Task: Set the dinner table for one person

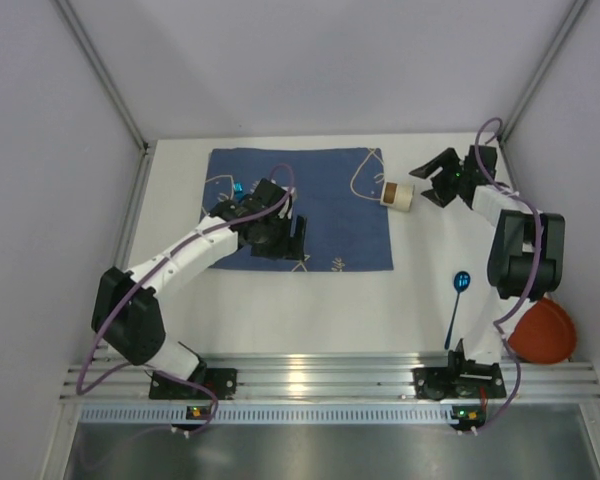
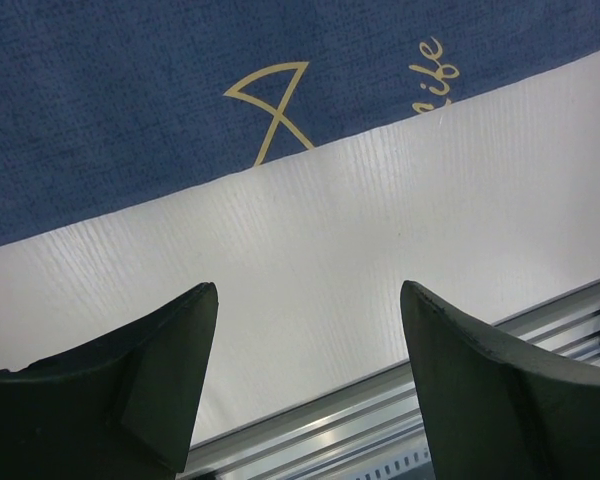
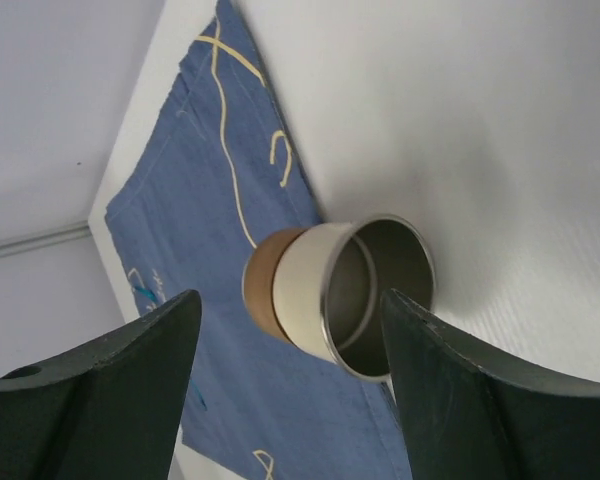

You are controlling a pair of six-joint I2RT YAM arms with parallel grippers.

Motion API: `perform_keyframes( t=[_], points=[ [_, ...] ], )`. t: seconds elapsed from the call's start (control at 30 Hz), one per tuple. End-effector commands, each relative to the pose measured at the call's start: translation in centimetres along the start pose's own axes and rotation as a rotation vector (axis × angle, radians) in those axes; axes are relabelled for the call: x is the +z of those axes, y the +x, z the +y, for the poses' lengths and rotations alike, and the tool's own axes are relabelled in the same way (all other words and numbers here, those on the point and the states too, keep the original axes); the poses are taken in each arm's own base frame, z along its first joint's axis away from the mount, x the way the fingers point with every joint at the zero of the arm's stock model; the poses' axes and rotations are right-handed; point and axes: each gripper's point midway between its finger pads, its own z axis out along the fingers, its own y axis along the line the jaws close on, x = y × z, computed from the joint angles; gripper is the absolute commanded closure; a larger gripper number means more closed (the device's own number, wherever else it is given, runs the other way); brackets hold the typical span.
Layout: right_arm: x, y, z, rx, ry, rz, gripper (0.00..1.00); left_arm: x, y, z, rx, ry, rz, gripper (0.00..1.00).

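On the white dinner table (image 1: 370, 310) lies a dark blue cloth mat (image 1: 330, 210) with pale line drawings. A cream cup (image 1: 398, 195) with a brown base and a metal inside lies on its side at the mat's right edge. My right gripper (image 1: 426, 182) is just right of it, open. In the right wrist view the cup (image 3: 330, 290) lies ahead of and between the fingers of the right gripper (image 3: 292, 295), mouth towards the camera, untouched. My left gripper (image 1: 283, 240) hovers over the mat, open and empty. In the left wrist view the left gripper (image 2: 310, 290) faces the mat's near edge (image 2: 180, 90).
A blue spoon (image 1: 458, 300) lies on the table near the right arm. An orange bowl (image 1: 543, 332) sits at the near right corner. A small blue object (image 1: 238, 190) shows on the mat behind the left arm. An aluminium rail (image 1: 310, 378) runs along the near edge.
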Motion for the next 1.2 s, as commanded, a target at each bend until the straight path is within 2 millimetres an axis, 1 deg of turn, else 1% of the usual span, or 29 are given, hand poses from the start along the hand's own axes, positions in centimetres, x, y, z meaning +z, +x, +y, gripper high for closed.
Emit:
perform_keyframes(
  t=[0.0,0.03,0.07,0.13,0.17,0.2,0.27,0.3,0.37,0.4,0.47,0.5,0.57,0.6,0.63,0.67,0.7,0.77,0.8,0.87,0.9,0.93,0.97,1.0,1.03,1.07,1.1,1.13,1.17],
  points=[
    [0.4,-2.0,4.6,-0.014,-0.134,-0.030,0.28,0.2,-1.0,-0.2,0.003,-0.031,0.018,0.21],
    [1.0,-1.8,4.7,-0.013,-0.135,-0.018,0.28,0.0,-1.7,-0.5,0.010,-0.027,0.011,0.21],
    [1.3,-1.6,4.6,-0.007,-0.131,-0.008,0.29,0.0,-1.5,-0.3,0.012,-0.036,0.031,0.21],
    [1.8,-1.1,4.3,0.007,-0.124,0.007,0.31,0.2,-2.1,-0.4,0.022,-0.046,0.032,0.21],
    [1.9,-0.6,4.2,0.009,-0.119,0.013,0.31,0.4,-2.2,-0.4,0.025,-0.049,0.038,0.20],
    [2.0,-0.5,4.1,0.009,-0.110,0.007,0.32,0.9,-2.2,-0.4,0.026,-0.055,0.052,0.21],
    [2.2,-0.1,4.1,0.011,-0.108,0.017,0.34,1.0,-2.9,-0.9,0.029,-0.044,0.052,0.20],
    [2.3,0.1,4.2,0.020,-0.111,0.024,0.38,1.4,-2.7,-0.7,0.027,-0.053,0.079,0.20],
    [2.6,0.6,4.0,0.034,-0.109,0.047,0.40,1.3,-3.4,-1.1,0.030,-0.047,0.074,0.20],
    [2.6,0.8,4.0,0.043,-0.109,0.052,0.43,1.5,-3.5,-1.1,0.035,-0.051,0.075,0.20],
    [2.4,1.0,4.3,0.043,-0.114,0.055,0.44,1.3,-4.0,-1.1,0.044,-0.055,0.062,0.20],
    [2.3,1.0,4.5,0.040,-0.118,0.054,0.48,1.3,-4.1,-1.1,0.047,-0.057,0.060,0.20],
    [2.2,1.2,4.9,0.037,-0.123,0.062,0.48,1.1,-4.3,-1.2,0.048,-0.056,0.060,0.20],
    [2.0,1.8,4.6,0.041,-0.112,0.083,0.49,0.9,-4.3,-1.2,0.050,-0.056,0.058,0.20],
    [1.7,1.9,4.8,0.035,-0.113,0.084,0.51,0.8,-4.4,-1.2,0.053,-0.056,0.055,0.20],
    [1.7,2.3,4.6,0.030,-0.109,0.091,0.54,0.7,-4.5,-1.1,0.055,-0.063,0.051,0.20],
    [1.6,2.6,4.6,0.021,-0.111,0.096,0.64,0.6,-4.6,-1.1,0.059,-0.062,0.046,0.20],
    [1.5,3.0,4.4,0.018,-0.106,0.103,0.72,0.6,-4.7,-0.9,0.062,-0.067,0.042,0.20],
    [1.5,3.2,4.4,0.016,-0.107,0.106,0.79,0.6,-4.7,-0.8,0.062,-0.068,0.043,0.20],
    [1.4,2.9,4.7,0.009,-0.111,0.097,0.85,0.5,-4.7,-0.6,0.063,-0.072,0.042,0.20],
    [1.4,2.7,4.9,0.000,-0.113,0.095,0.90,0.5,-4.8,-0.6,0.068,-0.072,0.038,0.20],
    [1.4,2.7,4.7,0.000,-0.098,0.101,0.93,0.4,-4.9,-0.6,0.067,-0.073,0.033,0.20],
    [1.2,2.0,5.8,-0.016,-0.112,0.090,0.97,0.3,-4.9,-0.5,0.067,-0.074,0.031,0.20],
    [1.2,1.7,6.3,-0.034,-0.115,0.080,0.99,0.2,-5.0,-0.5,0.069,-0.075,0.024,0.20],
    [1.1,1.4,7.5,-0.052,-0.113,0.078,0.99,0.1,-5.1,-0.3,0.070,-0.080,0.018,0.20],
    [1.0,0.9,8.3,-0.069,-0.110,0.070,0.99,0.1,-5.2,-0.2,0.070,-0.081,0.015,0.20],
    [1.3,1.3,9.5,-0.121,-0.106,0.069,1.00,-0.1,-5.3,-0.2,0.072,-0.078,0.007,0.20],
    [1.4,1.0,13.0,-0.176,-0.148,0.051,1.00,-0.2,-5.5,0.1,0.069,-0.085,-0.001,0.20],
    [1.4,1.7,13.5,-0.190,-0.109,0.077,1.00,-0.4,-5.7,0.1,0.071,-0.084,-0.008,0.20]
  ],
)
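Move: The mug lies on its side, mouth to the right, its middle about 8 cm to the left of the right hand, level with it fore and aft and some 4 cm below. Its bottom end rests by the right edge of the blue napkin, whose middle is roughly 28 cm left and 3 cm back; the spoon lies about 28 cm back and 5 cm right. From the left hand the mug is some 13 cm ahead and 24 cm right. Mostly leftward, after a short 2 cm reach forward, the right hand travels about 5 cm to the mug while its wide-open fingers close and pinch the upper part of the rim, one finger inside the mouth. It then rises some 3 cm, still drifting forward and left. Meanwhile the open, empty left hand moves about 4 cm forward over the napkin. ##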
